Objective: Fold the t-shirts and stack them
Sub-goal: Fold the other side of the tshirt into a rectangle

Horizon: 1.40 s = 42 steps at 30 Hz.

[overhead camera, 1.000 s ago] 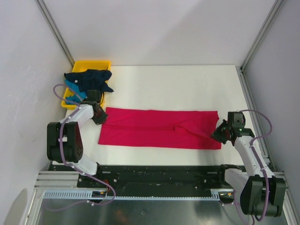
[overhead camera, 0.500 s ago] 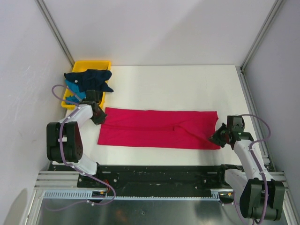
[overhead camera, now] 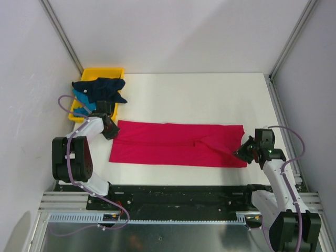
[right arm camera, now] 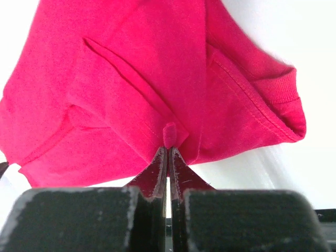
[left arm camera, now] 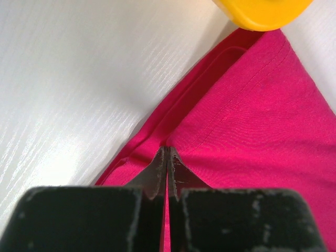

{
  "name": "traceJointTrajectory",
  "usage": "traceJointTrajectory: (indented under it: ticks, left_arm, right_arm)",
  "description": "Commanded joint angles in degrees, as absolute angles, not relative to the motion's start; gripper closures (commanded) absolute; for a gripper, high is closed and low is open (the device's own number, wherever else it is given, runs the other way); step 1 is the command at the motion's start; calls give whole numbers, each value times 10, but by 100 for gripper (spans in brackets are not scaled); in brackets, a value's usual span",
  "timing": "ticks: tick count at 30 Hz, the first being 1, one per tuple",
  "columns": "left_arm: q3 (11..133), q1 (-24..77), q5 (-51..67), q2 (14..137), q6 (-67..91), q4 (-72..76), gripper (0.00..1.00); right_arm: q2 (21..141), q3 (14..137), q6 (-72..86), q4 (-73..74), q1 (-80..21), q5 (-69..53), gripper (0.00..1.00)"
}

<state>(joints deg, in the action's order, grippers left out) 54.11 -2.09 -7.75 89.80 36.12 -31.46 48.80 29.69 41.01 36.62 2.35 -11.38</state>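
A crimson-pink t-shirt [overhead camera: 178, 143] lies on the white table as a long folded strip running left to right. My left gripper [overhead camera: 112, 131] is shut on the cloth at the strip's far-left corner, next to the tray; in the left wrist view the fingertips [left arm camera: 168, 150] pinch a fold of the shirt [left arm camera: 252, 131]. My right gripper [overhead camera: 243, 151] is shut on the strip's right end, where its fingertips [right arm camera: 168, 149] hold a small pinch of the shirt [right arm camera: 147, 79], slightly raised. A dark navy t-shirt [overhead camera: 100, 86] lies crumpled over a teal-blue t-shirt [overhead camera: 82, 99] in the tray.
A yellow plastic tray [overhead camera: 107, 71] stands at the back left against the wall, and its corner [left arm camera: 262, 10] shows close to the left gripper. Grey walls close in the table on the left, back and right. The black rail with the arm bases runs along the near edge.
The right arm has shifted slightly toward the near edge, still holding the shirt's right end. The left arm and the strip's left end have stayed put.
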Motion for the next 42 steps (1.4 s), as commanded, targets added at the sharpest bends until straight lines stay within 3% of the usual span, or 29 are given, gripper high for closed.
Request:
traceJointTrajectory:
  ticks: [1,12,22,25,28,30,32,34,37,42]
  left_arm:
    - [561,-30,-82,890,368,-314,100]
    - [560,-36,-83,892,367,-314,100]
    - [557,-39,-83,895,369,-314,100]
    - [556,-39,-81,898,370,-315,99]
    - [554,-39,-76,896,370,-314,86]
    - [554,-39,-74,891,366,-314,66]
    - [554,-38,-73,883,358,-315,47]
    - [555,-39,-71,873,352,-314,35]
    - [556,-38,-67,855,339,-314,29]
    - [560,-15,-49,828,318,-314,29]
  right_arm:
    - [473,372,410,397,20,-98,100]
    - [466,397,413,431,4,-86,100]
    - [461,321,419,402,3,-119,100]
    - [478,307,411,397,3,-130,91]
    - [476,310,406,392,7,-134,73]
    - [467,327,407,392,5,-122,64]
    - [464,350,405,388,-6,-107,60]
    - [476,372,402,375,-26,-90,59]
    - [515,395,396,331,-70,-52,59]
    - [617,422,395,249,-132,-6,60]
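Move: The right hand still pinches a corner of the turned-over flap; the spot it goes to, at the shirt's near edge, lies some 3 cm back, 1 cm left and 3 cm below. The shirt's near right corner is about 5 cm right and 4 cm back, the flap's inner end some 18 cm left and 7 cm ahead. For the left hand, already down on the shirt's left end, that spot is roughly 53 cm right and 13 cm back. Up about 5 cm and a little forward, then back down and slightly towards its base, the right hand flicks the held corner and lowers it to the shirt's near edge. There it opens and leaves forward, up and left over the flap. Meanwhile the left hand keeps its place on the left end with shut fingers, opens as the right does, and begins to lift off, nearly 2 cm up. ##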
